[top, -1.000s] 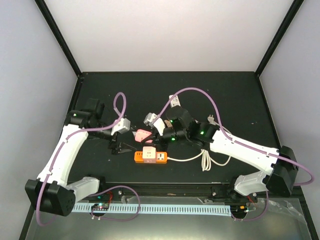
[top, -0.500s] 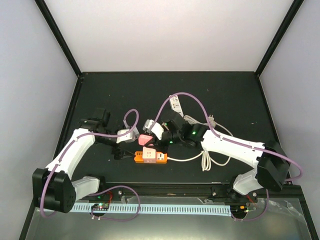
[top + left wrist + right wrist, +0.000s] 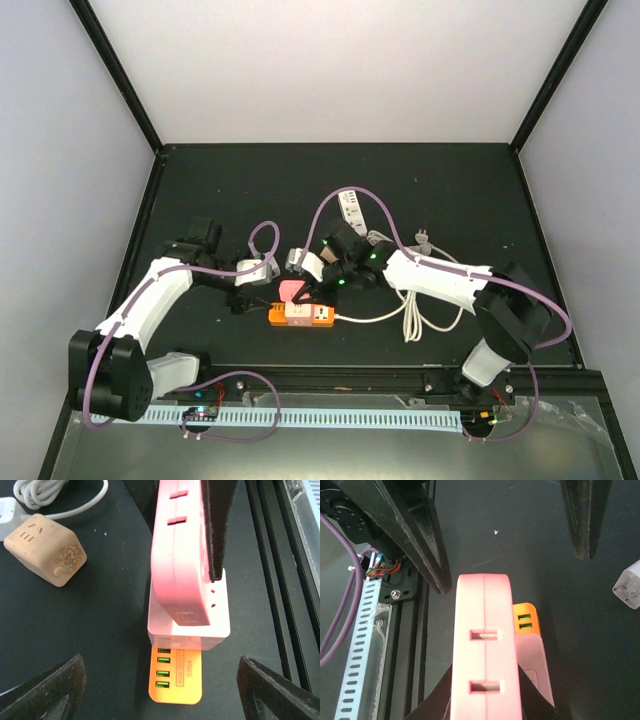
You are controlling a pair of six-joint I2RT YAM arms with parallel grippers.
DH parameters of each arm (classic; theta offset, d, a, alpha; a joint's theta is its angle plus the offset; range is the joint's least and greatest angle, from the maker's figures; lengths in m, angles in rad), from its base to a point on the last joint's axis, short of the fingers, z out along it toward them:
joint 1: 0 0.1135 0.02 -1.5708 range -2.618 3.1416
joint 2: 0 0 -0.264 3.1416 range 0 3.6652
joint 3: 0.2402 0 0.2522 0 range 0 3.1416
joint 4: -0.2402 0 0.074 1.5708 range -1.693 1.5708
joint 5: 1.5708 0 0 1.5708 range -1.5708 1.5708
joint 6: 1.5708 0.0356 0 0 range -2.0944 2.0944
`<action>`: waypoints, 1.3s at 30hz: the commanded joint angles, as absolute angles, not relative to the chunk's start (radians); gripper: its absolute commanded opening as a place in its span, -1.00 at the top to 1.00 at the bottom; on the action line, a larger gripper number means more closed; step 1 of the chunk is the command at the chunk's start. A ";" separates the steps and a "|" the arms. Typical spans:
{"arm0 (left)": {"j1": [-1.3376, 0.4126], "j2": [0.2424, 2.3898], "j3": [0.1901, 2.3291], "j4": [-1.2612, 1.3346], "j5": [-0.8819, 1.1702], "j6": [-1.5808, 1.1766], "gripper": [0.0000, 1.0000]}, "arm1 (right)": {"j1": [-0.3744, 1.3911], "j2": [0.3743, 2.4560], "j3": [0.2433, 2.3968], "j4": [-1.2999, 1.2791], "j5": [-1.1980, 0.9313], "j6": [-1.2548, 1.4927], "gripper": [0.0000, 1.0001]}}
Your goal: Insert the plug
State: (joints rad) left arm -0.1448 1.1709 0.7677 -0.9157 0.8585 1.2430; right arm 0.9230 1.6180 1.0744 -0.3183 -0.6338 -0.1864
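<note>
The pink plug (image 3: 290,290) stands upright over the orange power strip (image 3: 320,316), and my right gripper (image 3: 306,284) is shut on it. In the right wrist view the plug (image 3: 485,655) fills the centre between my right gripper's (image 3: 485,707) black fingers. In the left wrist view the plug's (image 3: 185,555) lower end meets a pale block (image 3: 189,627) seated on the strip (image 3: 176,682). Its prongs are hidden. My left gripper (image 3: 160,690) is open, its fingers (image 3: 45,690) wide either side of the strip's USB end and apart from it.
A beige cube adapter (image 3: 45,547) lies behind and to the right of the plug, with a coiled white cable (image 3: 415,315) to the strip's right. A white power strip (image 3: 350,207) lies further back. A small white charger (image 3: 629,585) sits at the right. The table's front rail (image 3: 405,645) runs close by.
My right gripper carried the pink plug slightly right, toward the front and down onto the strip's block. My left arm moved in toward the strip's end, its jaws narrowing slightly.
</note>
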 commanded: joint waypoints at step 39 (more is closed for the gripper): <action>-0.208 1.275 0.822 -0.901 1.067 1.239 0.52 | 0.886 1.683 1.072 -0.275 -0.827 -0.239 0.97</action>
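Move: The pink plug, held up in the right gripper, is about 5 cm to the left gripper's right, 1 cm nearer the base and 1 cm higher. The pink cube on the orange strip lies some 7 cm right, 2 cm back and 6 cm below the left gripper; the peach block is roughly 15 cm right, 10 cm farther out and 10 cm lower. From the right gripper, the cube is about 1 cm left, 2 cm back and 6 cm down. Bring the left gripper about 3 cm right to the pink plug, rising some 2 cm early on and easing back slightly, with its fingertips tipping up about 10 degrees. Close its wide-open fingers most of the way around the plug's left end. Keep the right grip nearly in place, then sink about 1.5 cm towards the cube at the end. ##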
